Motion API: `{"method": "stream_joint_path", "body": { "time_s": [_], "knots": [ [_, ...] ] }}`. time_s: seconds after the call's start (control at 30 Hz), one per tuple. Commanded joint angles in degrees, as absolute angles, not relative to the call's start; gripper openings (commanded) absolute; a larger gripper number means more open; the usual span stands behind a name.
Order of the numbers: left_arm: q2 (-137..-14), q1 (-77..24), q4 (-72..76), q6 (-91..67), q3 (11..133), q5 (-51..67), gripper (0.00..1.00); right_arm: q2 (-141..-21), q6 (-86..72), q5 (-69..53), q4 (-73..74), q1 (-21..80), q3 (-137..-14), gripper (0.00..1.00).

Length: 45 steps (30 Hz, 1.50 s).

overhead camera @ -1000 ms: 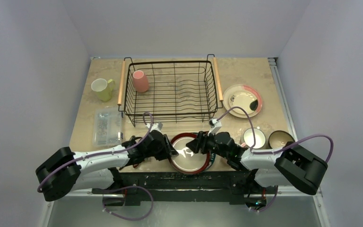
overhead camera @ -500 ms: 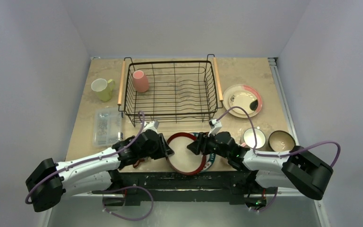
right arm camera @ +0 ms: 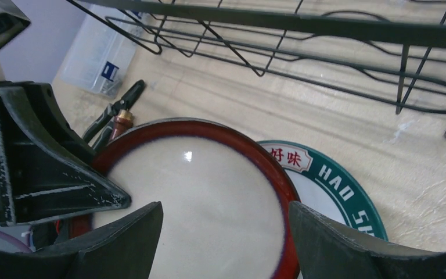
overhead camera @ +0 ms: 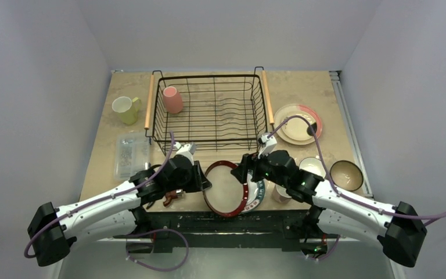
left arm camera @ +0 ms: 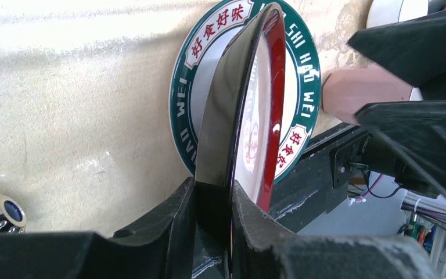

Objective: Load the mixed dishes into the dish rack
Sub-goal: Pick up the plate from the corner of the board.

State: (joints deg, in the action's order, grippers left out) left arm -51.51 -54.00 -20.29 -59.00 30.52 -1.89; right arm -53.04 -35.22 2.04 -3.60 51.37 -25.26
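Observation:
The glossy red plate (overhead camera: 225, 189) (right arm camera: 209, 197) stands tilted up on its edge near the table's front. My left gripper (overhead camera: 205, 181) (left arm camera: 213, 197) is shut on its left rim (left arm camera: 244, 116). My right gripper (overhead camera: 241, 173) (right arm camera: 226, 221) hangs open just off the plate's right face, touching nothing. Behind them stands the black wire dish rack (overhead camera: 209, 76) (right arm camera: 279, 23) with a pink mug (overhead camera: 172, 99) in its left corner. On the table are a yellow-green mug (overhead camera: 126, 110), a cream plate (overhead camera: 298, 123), a white mug (overhead camera: 312, 168) and a dark bowl (overhead camera: 345, 174).
A green-rimmed plate with lettering (left arm camera: 189, 75) (right arm camera: 337, 180) lies flat under the red plate. A clear plastic box (overhead camera: 130, 154) (right arm camera: 99, 58) sits left of the rack. Pliers (overhead camera: 171, 197) (right arm camera: 116, 113) lie by my left gripper.
The red plate went from lying nearly flat to standing on edge, lifted by my left gripper. My right gripper let go of it, opened wider and drew back a little.

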Motion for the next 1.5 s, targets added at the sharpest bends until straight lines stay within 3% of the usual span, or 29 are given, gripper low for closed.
{"method": "stream_joint_path", "body": {
  "time_s": [0.0, 0.4, 0.6, 0.7, 0.97, 1.13, 1.27, 1.47],
  "knots": [
    [-47.68, -53.70, -15.69, -57.54, 34.36, -0.26, 0.00, -50.85, -30.26, 5.62, 6.86, 51.59, -31.37, 0.81],
    [-43.86, -53.40, -20.98, -54.79, 41.35, 2.58, 0.00, -48.51, -27.36, 6.79, 16.42, 51.56, -41.27, 0.84],
    [-44.52, -52.96, -21.28, -51.63, 45.79, 6.45, 0.00, -44.51, -24.10, 11.18, 21.88, 51.55, -45.88, 0.98],
    [-44.89, -52.41, -21.62, -50.13, 47.71, 8.16, 0.00, -44.63, -22.67, 10.75, 24.37, 50.62, -48.66, 0.99],
    [-45.81, -46.89, -22.59, -45.31, 50.89, 19.27, 0.00, -47.10, -19.04, -14.41, 25.77, 32.47, -54.67, 0.99],
    [-44.30, -46.23, -24.45, -42.61, 51.73, 22.04, 0.00, -48.03, -20.76, -26.70, 21.40, 28.47, -51.91, 0.99],
    [-43.42, -45.86, -25.12, -41.41, 51.73, 23.47, 0.00, -50.38, -21.46, -47.78, 13.49, 27.24, -48.98, 0.99],
    [-43.60, -45.70, -24.97, -39.31, 53.18, 29.04, 0.00, -53.98, -22.56, -54.68, 9.09, 27.47, -44.69, 0.98]
  ]
}}
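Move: The left hand already holds the red-rimmed plate by its left rim; the dish rack's middle lies about 29 cm ahead of that hand, neither left nor right, some 4 cm lower. The green-rimmed plate lies about 13 cm to its right, 1 cm ahead and 8 cm below. From the empty right hand the red-rimmed plate's middle is roughly 5 cm back, 5 cm left and 7 cm below, with the white mug some 16 cm right, 5 cm back and 7 cm below. Keeping its pinch on the left rim, the left hand lifts the red-rimmed plate about 12 cm up from over the green-rimmed one, turning some 20 degrees clockwise and easing back slightly towards the end. The empty right hand rises alongside by about 13 cm while its fingers spread from mostly to fully open, veers right and forward clear of the plate, then swings back left and backward, turning counter-clockwise so that its fingers point more to the left, towards the held plate's side. ##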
